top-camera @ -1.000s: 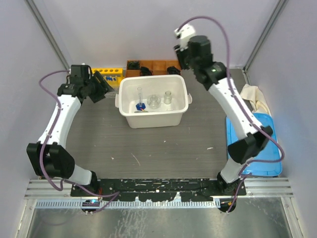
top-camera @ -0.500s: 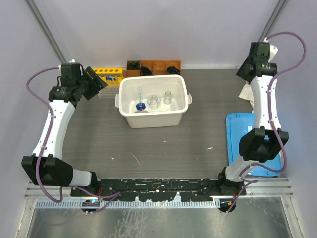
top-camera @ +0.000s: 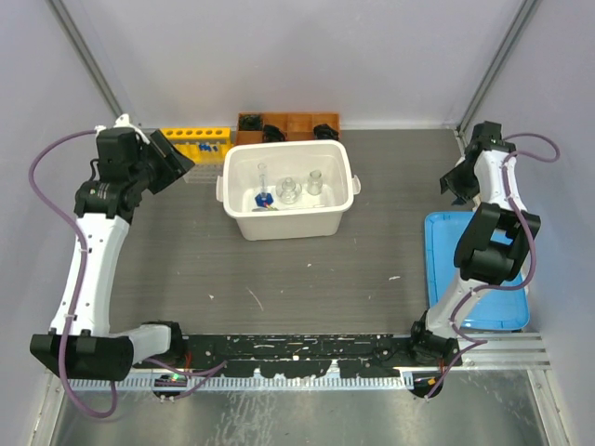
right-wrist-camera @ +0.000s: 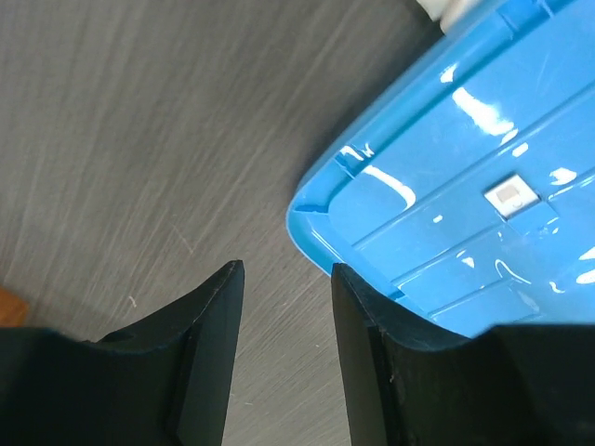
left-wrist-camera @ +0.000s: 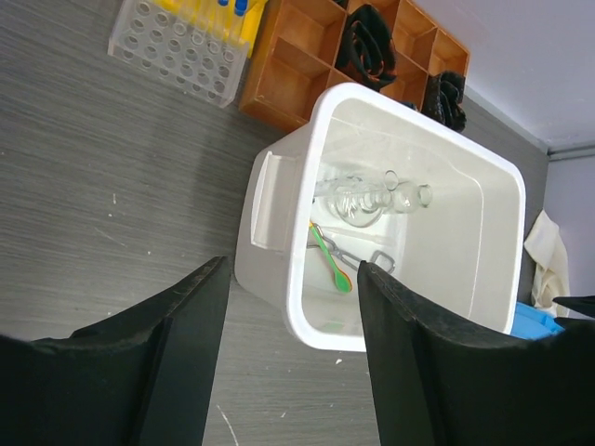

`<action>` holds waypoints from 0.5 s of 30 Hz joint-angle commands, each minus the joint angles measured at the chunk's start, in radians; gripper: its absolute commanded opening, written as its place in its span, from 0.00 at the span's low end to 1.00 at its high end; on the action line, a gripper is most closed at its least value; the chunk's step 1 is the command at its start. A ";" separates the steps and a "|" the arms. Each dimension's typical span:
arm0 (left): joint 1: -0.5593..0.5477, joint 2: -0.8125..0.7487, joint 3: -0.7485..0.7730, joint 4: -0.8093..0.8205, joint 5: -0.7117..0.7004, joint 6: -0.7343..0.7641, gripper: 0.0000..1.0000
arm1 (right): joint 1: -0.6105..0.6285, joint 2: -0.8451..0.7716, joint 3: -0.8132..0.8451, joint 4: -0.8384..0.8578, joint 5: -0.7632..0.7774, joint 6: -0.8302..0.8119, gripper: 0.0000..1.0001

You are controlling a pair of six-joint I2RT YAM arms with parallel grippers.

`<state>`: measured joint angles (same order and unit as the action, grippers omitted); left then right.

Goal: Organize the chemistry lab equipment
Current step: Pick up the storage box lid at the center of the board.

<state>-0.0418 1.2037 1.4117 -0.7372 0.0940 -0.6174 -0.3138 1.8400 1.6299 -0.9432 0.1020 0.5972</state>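
A white bin point(top-camera: 244, 216) stands mid-table and holds clear glass flasks point(left-wrist-camera: 368, 194), metal tongs point(left-wrist-camera: 361, 256), a blue-based measuring cylinder point(top-camera: 263, 198) and a thin green stick with an orange tip point(left-wrist-camera: 332, 265). The yellow tube rack point(top-camera: 193, 137) with blue-capped test tubes point(top-camera: 206, 147) stands at the back left. My left gripper point(top-camera: 179, 163) hangs open and empty left of the bin, above the table; in its wrist view point(left-wrist-camera: 293, 269) the bin's near corner shows between the fingers. At the far right my right gripper point(top-camera: 456, 184) is open and empty over the blue lid's corner point(right-wrist-camera: 316, 218).
A brown wooden organizer point(top-camera: 299, 122) with black items sits behind the bin. A clear multi-hole rack point(left-wrist-camera: 181, 51) lies beside the yellow one. The blue lid point(top-camera: 476, 279) lies along the right edge, with a white cloth point(left-wrist-camera: 548, 260) behind it. Walls close in on both sides.
My right arm swung from behind the bin out to the far right and down over the blue lid. The left arm drew back to the left, away from the rack.
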 commanded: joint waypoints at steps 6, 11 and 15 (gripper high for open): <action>0.004 -0.036 -0.036 -0.001 0.029 0.036 0.59 | -0.071 0.040 -0.077 0.062 0.052 0.204 0.48; 0.003 -0.034 -0.037 0.002 0.024 0.041 0.59 | -0.090 0.084 -0.074 0.089 0.093 0.241 0.48; 0.003 -0.026 -0.027 -0.002 0.025 0.042 0.59 | -0.109 0.136 -0.056 0.108 0.084 0.258 0.48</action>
<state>-0.0418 1.1923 1.3659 -0.7609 0.1059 -0.5995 -0.4099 1.9415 1.5448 -0.8780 0.1566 0.7994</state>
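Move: The lid lies flat under the right hand, its middle about 15 cm back and some 12 cm to the right, roughly 11 cm below; its far left corner is almost under the fingers. The crumpled white cloth lies just beyond the lid's far edge, about 8 cm ahead of the hand and 12 cm to its right. The storage box stands roughly 44 cm to the left and 5 cm ahead. From the left hand the lid's middle is some 76 cm to the right and 10 cm back. The right hand sinks about 6 cm towards the lid's far left corner, at first easing back a little and then drifting some 4 cm to the right so that the fingers come over the inside of the rim, still clear of the lid. Meanwhile the wrist turns about 15 degrees clockwise with the fingers staying half open, and the empty left hand, far off beside the storage box, settles some 2 cm lower. ##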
